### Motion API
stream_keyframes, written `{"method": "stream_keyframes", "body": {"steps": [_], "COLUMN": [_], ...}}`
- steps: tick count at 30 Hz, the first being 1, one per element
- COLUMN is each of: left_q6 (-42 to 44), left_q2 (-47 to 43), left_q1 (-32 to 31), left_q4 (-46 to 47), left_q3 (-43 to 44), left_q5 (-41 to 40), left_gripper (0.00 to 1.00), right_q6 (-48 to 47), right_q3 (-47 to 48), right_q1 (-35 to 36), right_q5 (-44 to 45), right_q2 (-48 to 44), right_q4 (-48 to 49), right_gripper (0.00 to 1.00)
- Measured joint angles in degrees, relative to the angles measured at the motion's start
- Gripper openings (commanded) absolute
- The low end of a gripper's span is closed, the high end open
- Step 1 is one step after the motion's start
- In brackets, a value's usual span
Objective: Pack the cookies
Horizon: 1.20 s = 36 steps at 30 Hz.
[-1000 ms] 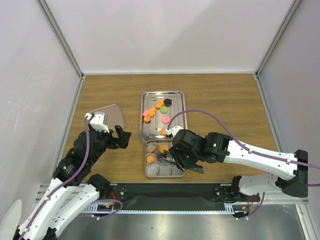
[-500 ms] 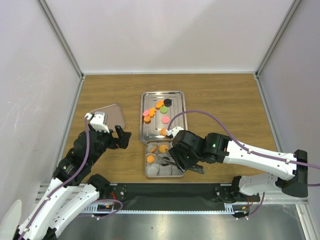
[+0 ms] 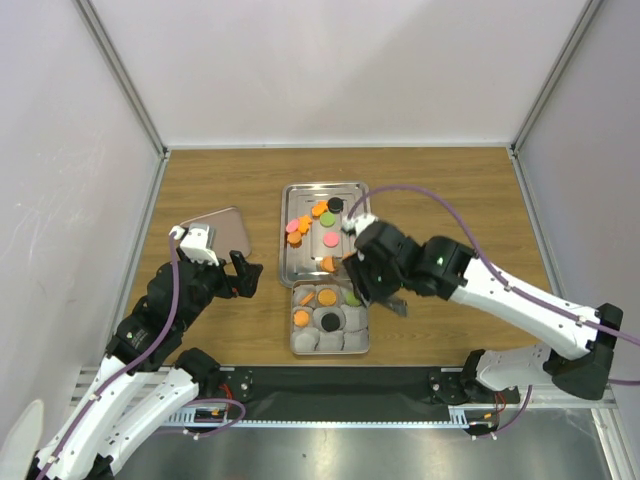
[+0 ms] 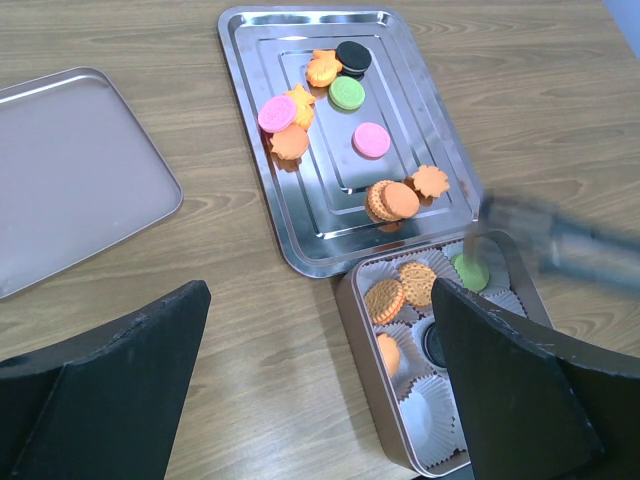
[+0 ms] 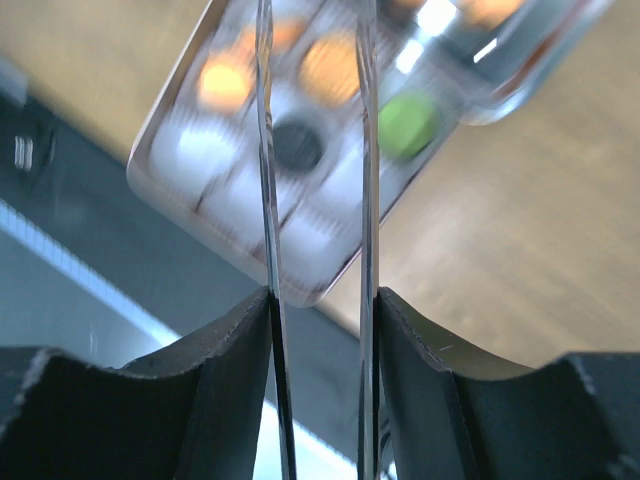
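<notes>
Pink, green, black and orange cookies (image 3: pixel 327 219) (image 4: pixel 371 140) lie on the steel tray (image 3: pixel 325 186) (image 4: pixel 245 120). The open tin (image 3: pixel 293 322) (image 4: pixel 352 320) with paper cups holds orange cookies (image 4: pixel 384 300), a black one (image 3: pixel 328 320) and a green one (image 3: pixel 353 297) (image 5: pixel 408 125). My right gripper (image 3: pixel 380 285) (image 5: pixel 318 300) is shut on metal tongs (image 4: pixel 560 240) (image 5: pixel 366 150), above the tin's far right corner. Nothing shows between the tongs' blades. My left gripper (image 3: pixel 245 275) (image 4: pixel 315 300) hangs open over bare table left of the tin.
The tin's lid (image 3: pixel 225 232) (image 4: pixel 70 170) lies flat at the left of the tray. White walls with metal posts enclose the table. A black rail (image 3: pixel 330 385) runs along the near edge.
My right arm has pulled back from the tin's near half toward the tray. A black and a green cookie now show in the tin. The left arm has not moved.
</notes>
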Motion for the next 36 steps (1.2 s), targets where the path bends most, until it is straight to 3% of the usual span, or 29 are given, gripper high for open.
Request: {"method": "stream_keyframes", "body": {"steps": [6, 10, 19, 36], "left_q6": [0.00, 0.00, 0.00, 0.00], "left_q2": [0.11, 0.28, 0.52, 0.52], "left_q1": [-0.02, -0.07, -0.11, -0.11], "left_q4": [0.00, 0.00, -0.02, -0.02], "left_q3": [0.00, 0.00, 0.00, 0.00], "left_q5": [0.00, 0.00, 0.00, 0.00], "left_gripper": [1.00, 1.00, 1.00, 1.00], "right_q6": [-5.38, -7.80, -10.16, -10.97], "right_q3": [5.40, 8.39, 13.77, 15.76], "right_q1": [-12.09, -15.85, -17.49, -18.23], "right_q5": [-0.55, -0.68, -0.90, 0.48], "right_q2": [7.54, 15.91, 28.39, 32.46], "right_q4": [4.46, 7.15, 8.98, 9.94], "right_gripper": [0.49, 0.49, 0.53, 0.54]}}
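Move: Out over the tray, the pink cookie lies about 29 cm ahead of the right hand point, 12 cm to its left and 17 cm below; the tongs held there reach ahead and to the left. The orange sandwich cookies sit some 8 cm nearer than the pink one, the orange flower cookie 7 cm nearer and 5 cm right of it, and the tray's green cookie 7 cm beyond it. From the left hand the pink cookie is some 22 cm ahead, 20 cm right. Swinging forward fast from the box, the right hand carries the still-held tongs about 17 cm out over the tray, past the orange cookies. After a brief small rise it sinks to some 8 cm below its starting height, turning about 10 degrees clockwise, then slows and keeps easing down as the tongs' tips come over the pink cookie, the tongs still open. ##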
